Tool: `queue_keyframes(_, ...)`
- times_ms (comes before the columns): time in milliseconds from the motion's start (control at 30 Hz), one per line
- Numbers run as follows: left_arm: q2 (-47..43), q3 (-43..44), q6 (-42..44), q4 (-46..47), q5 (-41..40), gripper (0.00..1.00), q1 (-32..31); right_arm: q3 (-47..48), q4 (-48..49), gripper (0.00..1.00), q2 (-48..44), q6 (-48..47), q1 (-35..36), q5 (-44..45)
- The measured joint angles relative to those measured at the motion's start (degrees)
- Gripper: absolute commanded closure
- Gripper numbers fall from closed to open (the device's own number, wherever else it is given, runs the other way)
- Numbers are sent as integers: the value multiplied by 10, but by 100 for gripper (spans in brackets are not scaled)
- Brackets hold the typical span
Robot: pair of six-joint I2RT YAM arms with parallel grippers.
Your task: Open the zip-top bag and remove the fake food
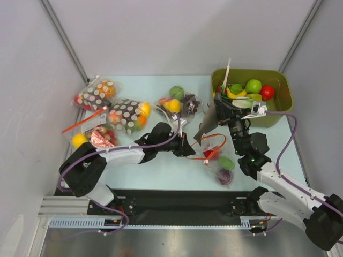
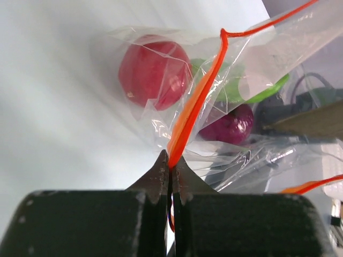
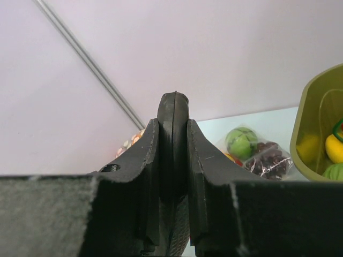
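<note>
The zip-top bag [image 1: 218, 159] lies on the table right of centre, its red-orange zip strip [image 2: 195, 101] pulled up. My left gripper [image 2: 170, 160] is shut on that strip; from above it [image 1: 189, 149] sits at the bag's left edge. Through the clear plastic I see fake food: a red ball [image 2: 154, 70], a green piece [image 2: 265, 91] and a purple piece [image 2: 231, 124]. My right gripper [image 3: 172, 124] is shut on a dark grey, flat, fish-like piece [image 3: 173, 110]. In the top view this piece [image 1: 205, 130] hangs above the bag below the right gripper [image 1: 215, 115].
An olive bin [image 1: 285, 105] with toy fruit stands at the back right, close behind the right gripper. Another clear bag with a green ball and dark grapes [image 1: 179, 101] lies at the back centre. Two brown dotted bags [image 1: 127, 115] and a bag with a yellow ball [image 1: 92, 137] lie at the left.
</note>
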Motion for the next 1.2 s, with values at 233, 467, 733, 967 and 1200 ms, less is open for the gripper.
queue_keyframes(233,-27,17,18,-64,-47,100,7,54,-64,100,4,-5,-55,-2)
queue_keyframes(467,-141,33,56,-165,-97,100,53,214,-184,100,72,-10,-204,-102)
queue_keyframes(733,-202,43,89,-221,-115,100,100,283,-256,100,175,6,-356,-209)
queue_keyframes(967,-205,42,95,-245,-115,100,107,327,-277,100,254,28,-463,-255)
queue_keyframes(1200,-215,37,94,-245,-109,100,108,368,-295,97,318,24,-508,-263)
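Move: The grey fish is already in the right fingers, hanging down to their left. The green bin's middle lies about 19 cm ahead of this hand, 17 cm right and 28 cm below. The zip-top bag sits about 11 cm back, level sideways and 31 cm below; the grape bag is 18 cm ahead, 16 cm left and 33 cm below. From the left hand, already pinching the zip-top bag's rim, that bag lies 11 cm right and 7 cm down, level fore-and-aft. The fish is carried off from the zip-top bag to above the green bin by the right hand, roughly 25 cm right and 18 cm forward. The hand first climbs some 6 cm, then sinks 9, turning clockwise and tipping down over 20 degrees, its grip kept. The left hand keeps its pinch on the bag's orange rim, drawing it 10 cm left, 7 cm up and 5 cm forward. ##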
